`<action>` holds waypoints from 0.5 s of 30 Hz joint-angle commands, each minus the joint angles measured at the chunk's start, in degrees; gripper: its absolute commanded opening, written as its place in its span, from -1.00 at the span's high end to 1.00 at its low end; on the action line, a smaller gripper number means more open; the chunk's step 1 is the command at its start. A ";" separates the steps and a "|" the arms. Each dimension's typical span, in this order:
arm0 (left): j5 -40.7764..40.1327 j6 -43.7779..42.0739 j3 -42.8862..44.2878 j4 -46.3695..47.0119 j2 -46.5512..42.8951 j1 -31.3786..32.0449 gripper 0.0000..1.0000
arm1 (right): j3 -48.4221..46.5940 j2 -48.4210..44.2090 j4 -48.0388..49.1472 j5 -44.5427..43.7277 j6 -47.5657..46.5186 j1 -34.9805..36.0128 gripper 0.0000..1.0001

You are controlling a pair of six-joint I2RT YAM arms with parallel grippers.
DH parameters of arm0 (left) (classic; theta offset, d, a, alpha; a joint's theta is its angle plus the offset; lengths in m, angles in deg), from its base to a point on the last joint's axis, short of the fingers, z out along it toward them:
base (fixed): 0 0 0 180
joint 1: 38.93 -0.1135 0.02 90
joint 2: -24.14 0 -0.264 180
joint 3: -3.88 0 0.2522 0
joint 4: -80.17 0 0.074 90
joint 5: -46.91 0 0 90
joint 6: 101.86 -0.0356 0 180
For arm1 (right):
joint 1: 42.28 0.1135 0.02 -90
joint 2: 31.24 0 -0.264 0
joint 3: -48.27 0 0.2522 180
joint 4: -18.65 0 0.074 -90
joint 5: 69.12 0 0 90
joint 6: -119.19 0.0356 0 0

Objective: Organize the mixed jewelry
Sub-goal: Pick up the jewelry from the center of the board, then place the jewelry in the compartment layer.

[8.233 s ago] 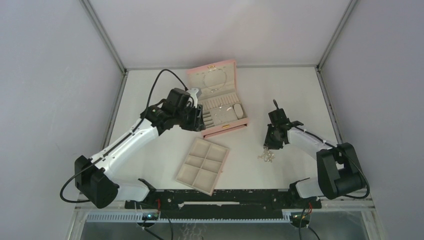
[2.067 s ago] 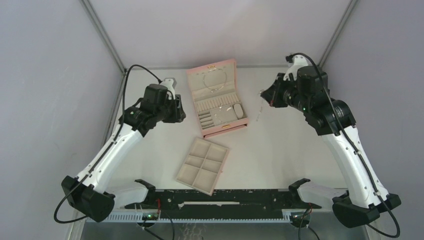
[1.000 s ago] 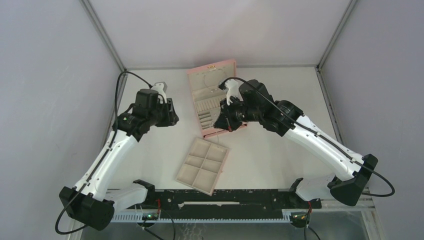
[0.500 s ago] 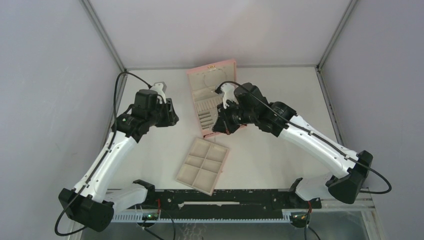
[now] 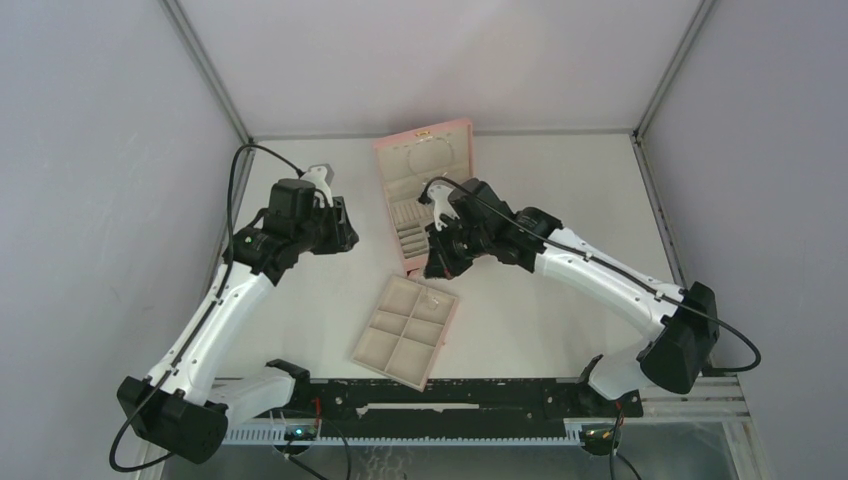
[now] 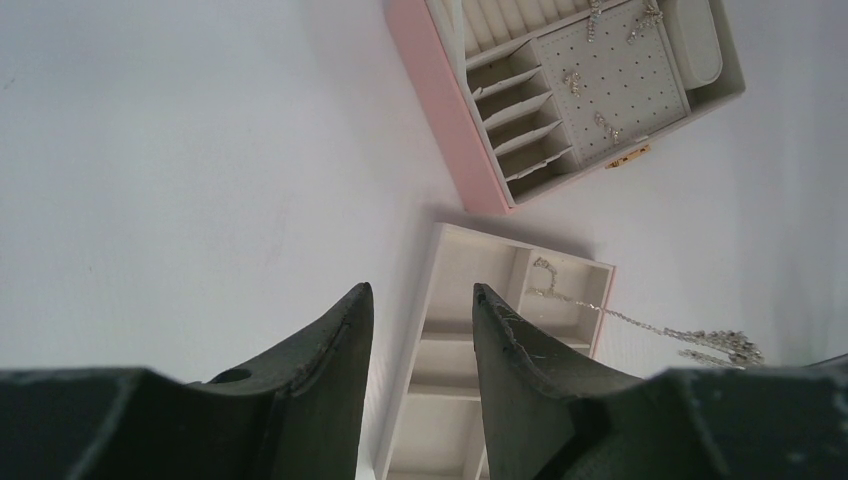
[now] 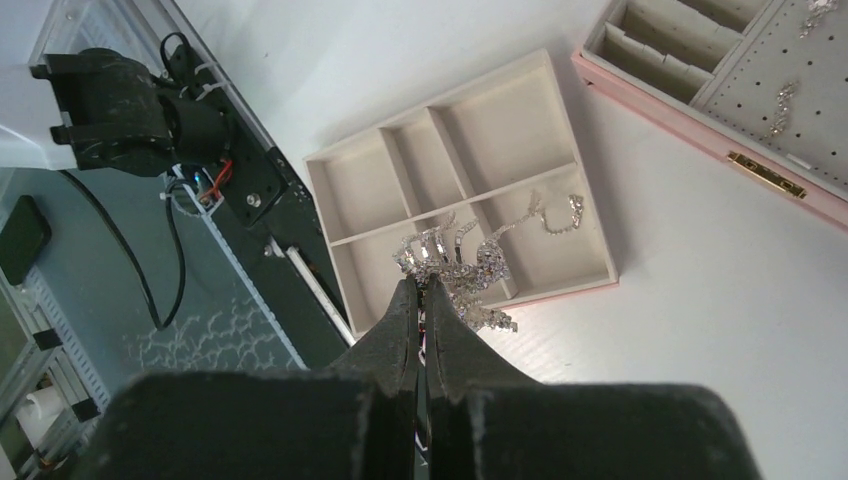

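Observation:
A silver chain necklace (image 7: 455, 262) with a sparkling cluster hangs from my right gripper (image 7: 418, 284), which is shut on it. Its free end (image 7: 555, 215) lies in a corner compartment of the beige tray (image 7: 500, 125). In the top view the right gripper (image 5: 437, 268) hovers over the tray's far right corner (image 5: 440, 297), just in front of the pink box (image 5: 430, 190). The left wrist view shows the chain (image 6: 600, 312) trailing out of the tray (image 6: 470, 270). My left gripper (image 5: 345, 228) hangs open and holds nothing, left of the box. Small earrings (image 6: 575, 80) sit on the box's dotted panel.
The pink box lid (image 5: 425, 150) stands open toward the back wall. The black rail (image 5: 430, 395) with the arm bases runs along the near edge. Grey walls close in both sides.
My right arm has risen and moved left, from low beside the tray's right side to over the tray's far corner, with the necklace in it. The left arm has moved left, away from the box.

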State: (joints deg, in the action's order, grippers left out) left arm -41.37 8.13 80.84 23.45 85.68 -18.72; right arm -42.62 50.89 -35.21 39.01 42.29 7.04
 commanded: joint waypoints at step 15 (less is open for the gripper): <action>0.40 0.05 -1.12 1.27 -1.15 -0.26 0.07 | 4.60 9.84 8.79 -3.89 -0.61 2.47 1.00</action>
State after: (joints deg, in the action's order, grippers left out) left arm -41.35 8.13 80.36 23.47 85.68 -18.72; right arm -38.20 59.70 -30.33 36.92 42.25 8.73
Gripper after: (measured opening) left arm 0.465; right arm 0.009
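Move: The jewelry bunch is already pinched in the right hand, its chain tail already lying in the tray's far right compartment. The middle of that compartment is about 5 cm ahead of this hand, 1 cm left and 20 cm below. The whole tray's middle lies 1 cm back and 5 cm left, the jewelry box's base some 22 cm ahead and 2 cm right, both about as low. From the left hand the compartment is roughly 16 cm right, 3 cm back and 20 cm down. The pinched jewelry bunch is lowered towards the tray's far right compartment: the right hand sinks nearly 8 cm, gathering speed, with barely more than 1 cm of drift to the left. Its fingers stay shut on the bunch and tip some 10 degrees more steeply downward, the chain still trailing from them into the compartment. ##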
